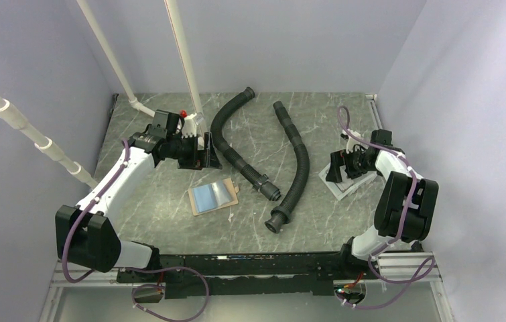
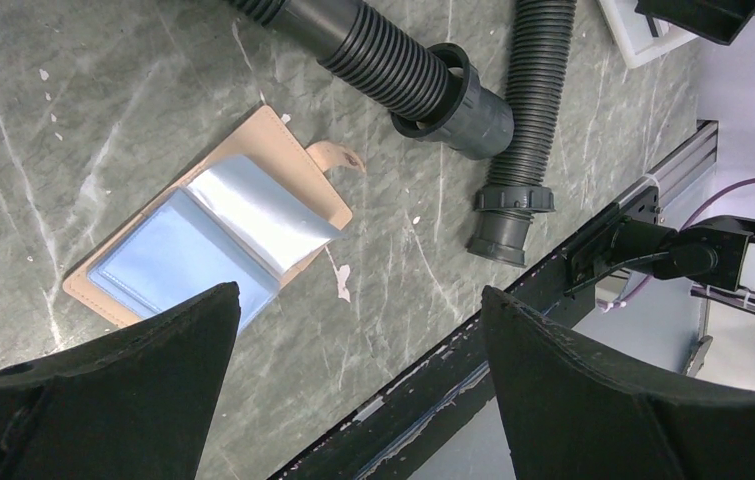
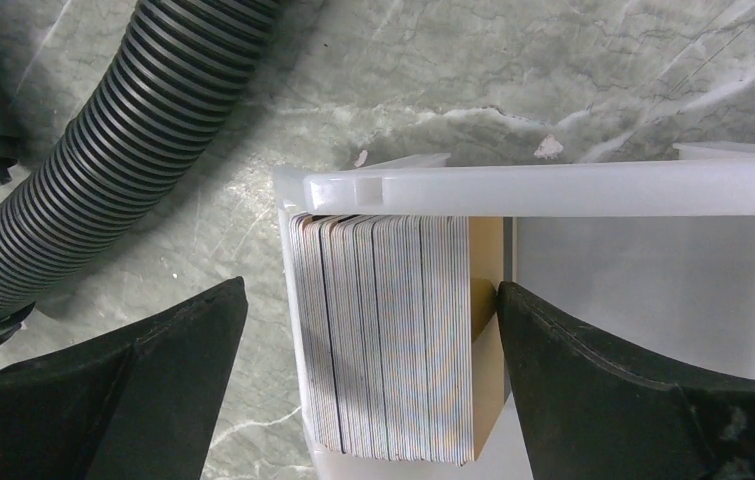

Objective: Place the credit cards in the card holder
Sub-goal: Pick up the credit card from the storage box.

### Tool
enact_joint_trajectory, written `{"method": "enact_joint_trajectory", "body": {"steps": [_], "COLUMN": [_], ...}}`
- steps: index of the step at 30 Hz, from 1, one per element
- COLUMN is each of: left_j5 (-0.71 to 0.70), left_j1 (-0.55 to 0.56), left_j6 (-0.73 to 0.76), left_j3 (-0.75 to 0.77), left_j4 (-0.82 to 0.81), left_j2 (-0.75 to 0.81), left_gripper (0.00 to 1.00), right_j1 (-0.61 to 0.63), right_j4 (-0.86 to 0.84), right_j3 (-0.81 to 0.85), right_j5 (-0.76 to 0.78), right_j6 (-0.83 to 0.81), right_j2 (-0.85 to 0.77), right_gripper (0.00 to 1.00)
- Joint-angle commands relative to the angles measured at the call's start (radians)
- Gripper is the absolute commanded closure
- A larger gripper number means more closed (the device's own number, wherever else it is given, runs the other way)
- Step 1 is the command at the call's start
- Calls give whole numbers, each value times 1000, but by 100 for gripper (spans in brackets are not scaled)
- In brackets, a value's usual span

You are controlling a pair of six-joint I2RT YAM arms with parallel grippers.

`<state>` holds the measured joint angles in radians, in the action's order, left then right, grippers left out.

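The card holder lies open on the table between the arms, tan with a snap tab, blue and silvery sleeves facing up. My left gripper hangs open beyond it, nothing between its fingers. The credit cards stand on edge as a thick stack at the left end of a white tray, a tan-faced card on the stack's right side. My right gripper is open and straddles the stack. Its left finger is outside the tray wall; its right finger is close beside the tan card.
Two black corrugated hoses lie across the middle of the table between the card holder and the tray. White pipes rise at the back left. Walls close in the left, back and right sides.
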<state>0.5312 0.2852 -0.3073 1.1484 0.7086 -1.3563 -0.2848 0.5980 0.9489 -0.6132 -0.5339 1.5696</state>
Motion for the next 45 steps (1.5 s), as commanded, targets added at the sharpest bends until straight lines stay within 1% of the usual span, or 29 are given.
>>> {"method": "enact_joint_trajectory", "body": {"steps": [1,7,14,16,19,24,27,33,38,41,45], "left_j5": [32,36,38,37,37,39,42,43,42,43,43], "left_j1": [5,5,5,5,5,4,5,5,5,6,5], "left_j6": [39,40,40,40,41,41,40,41,42,41,42], "left_j3": [3,4,2,2,1,0,1,2,2,2,1], "left_j4": [-6,-6,-8,-8,-9,-9,-9,-9,-8,-8,-6], "left_j2": [11,15,20,22,23,22,21,19,16,16,14], "left_gripper": [4,4,4,4,4,4,4,4,4,4,4], "right_j1": [-2,-2,-1,-1,-2,-1,-2,-3,-4,-2,-3], "right_j4": [-29,-29,-18,-15,-15,-30,-35,-28,-35,-59,-121], "right_j3": [-19,-44,-45,-44,-44,-58,-66,-50,-46,-62,-83], "right_j5": [-54,-53,-65,-70,-76,-48,-40,-43,-28,37,137], "right_j6": [-9,-15,-15,-15,-12,-10,-11,-19,-37,-51,-37], "right_j2": [-32,-86,-115,-117,-116,-130,-135,-129,-139,-172,-236], "right_gripper": [5,9,18,24,37,51,57,74,91,98,100]}}
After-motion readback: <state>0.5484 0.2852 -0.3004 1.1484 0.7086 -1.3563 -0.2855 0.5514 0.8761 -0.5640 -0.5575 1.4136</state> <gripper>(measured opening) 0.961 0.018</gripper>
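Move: The right hand's open fingers straddle the card stack in the storage box; the end card on the stack's forward-right side is about 1 cm ahead, 1 cm right and 2 cm below. The box's empty part lies some 3 cm ahead and 5 cm right, 4 cm down; the black hose is about 12 cm left and 4 cm ahead, 5 cm down. From the left hand the end card is roughly 44 cm right, level fore and aft, 15 cm lower. The right hand rises about 2 cm in all, fingers closing nearly shut on one card at the stack's forward-right end. ##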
